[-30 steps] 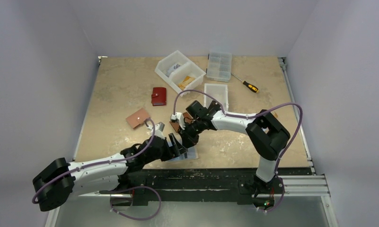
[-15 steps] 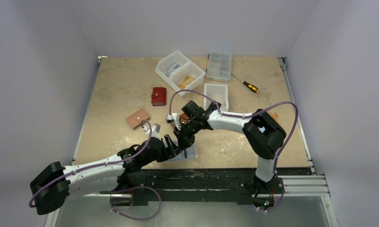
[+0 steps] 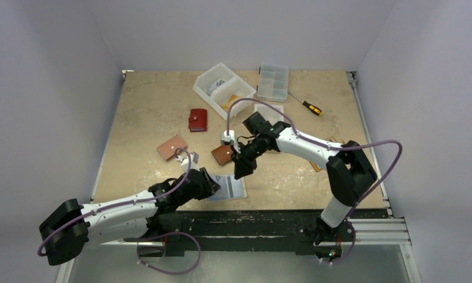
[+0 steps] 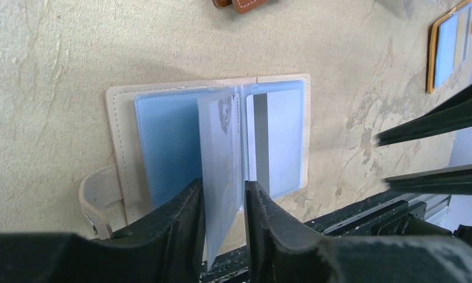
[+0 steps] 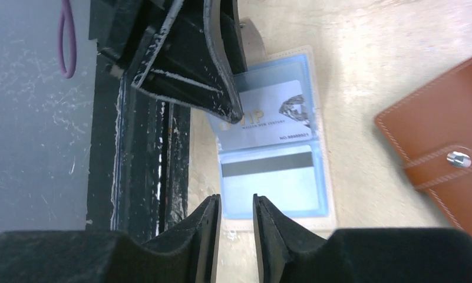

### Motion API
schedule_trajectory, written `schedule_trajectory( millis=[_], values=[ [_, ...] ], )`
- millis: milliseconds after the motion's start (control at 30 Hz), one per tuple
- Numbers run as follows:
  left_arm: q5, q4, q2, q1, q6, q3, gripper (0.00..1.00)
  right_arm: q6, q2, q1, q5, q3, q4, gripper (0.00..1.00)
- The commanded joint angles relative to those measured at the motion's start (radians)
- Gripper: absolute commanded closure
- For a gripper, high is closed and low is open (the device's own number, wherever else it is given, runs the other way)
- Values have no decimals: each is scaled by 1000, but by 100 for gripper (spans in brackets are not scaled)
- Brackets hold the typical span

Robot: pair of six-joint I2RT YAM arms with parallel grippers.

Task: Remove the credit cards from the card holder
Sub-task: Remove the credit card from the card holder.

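The cream card holder lies open near the table's front edge, with light-blue plastic sleeves. A silver credit card and another showing its dark stripe sit in the sleeves. One sleeve leaf stands upright with a pale card inside it. My left gripper is partly open around that leaf's lower edge, one finger on each side. My right gripper hovers over the holder's near edge, open by a narrow gap with nothing between its fingers. From above, the left gripper is at the holder's left side and the right gripper just behind it.
A brown snap wallet lies right behind the holder. A red wallet and a pinkish one lie further left. A white bin, a clear organiser box and a screwdriver are at the back. A tan open holder lies to the right.
My left jaws narrowed around the standing sleeve leaf. My right gripper opened a little and drew back, its arm swinging to the right.
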Motion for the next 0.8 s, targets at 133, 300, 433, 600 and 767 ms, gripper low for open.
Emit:
schedule_trajectory(
  millis=[133,300,433,600,767],
  values=[
    [-52,25,5,7,53,42,86,-172,-175,-132,-132,-53,-87,56],
    [-50,68,5,7,113,38,100,-195,-251,-191,-179,-99,-74,52],
    [-8,193,5,8,199,7,100,-198,-287,-224,-226,-130,-58,41],
    [47,333,-4,7,286,-37,100,-231,-294,-229,-239,-160,-65,32],
    [68,391,5,7,352,-40,100,-247,-294,-229,-239,-167,-64,28]
  ],
)
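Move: The left gripper is already astride the near edge of the raised page with the VIP card; that card's middle is about 3 cm ahead, 1 cm to the right and 1 cm below. The striped card lies roughly 3 cm ahead and 5 cm right, 3 cm down, and the brown holder some 11 cm ahead, 2 cm right and 3 cm down. From the right gripper the VIP card is about 5 cm left, level with it, and 4 cm below. Close the left fingers to pinch the near edge of the VIP card's page while easing barely forward, then lift it and swing right towards the striped card, about 2 cm each way, tipping the fingertips up and turning slightly clockwise. Meanwhile draw the right gripper off to the right and up, about 8 cm in all, opening it wide. ##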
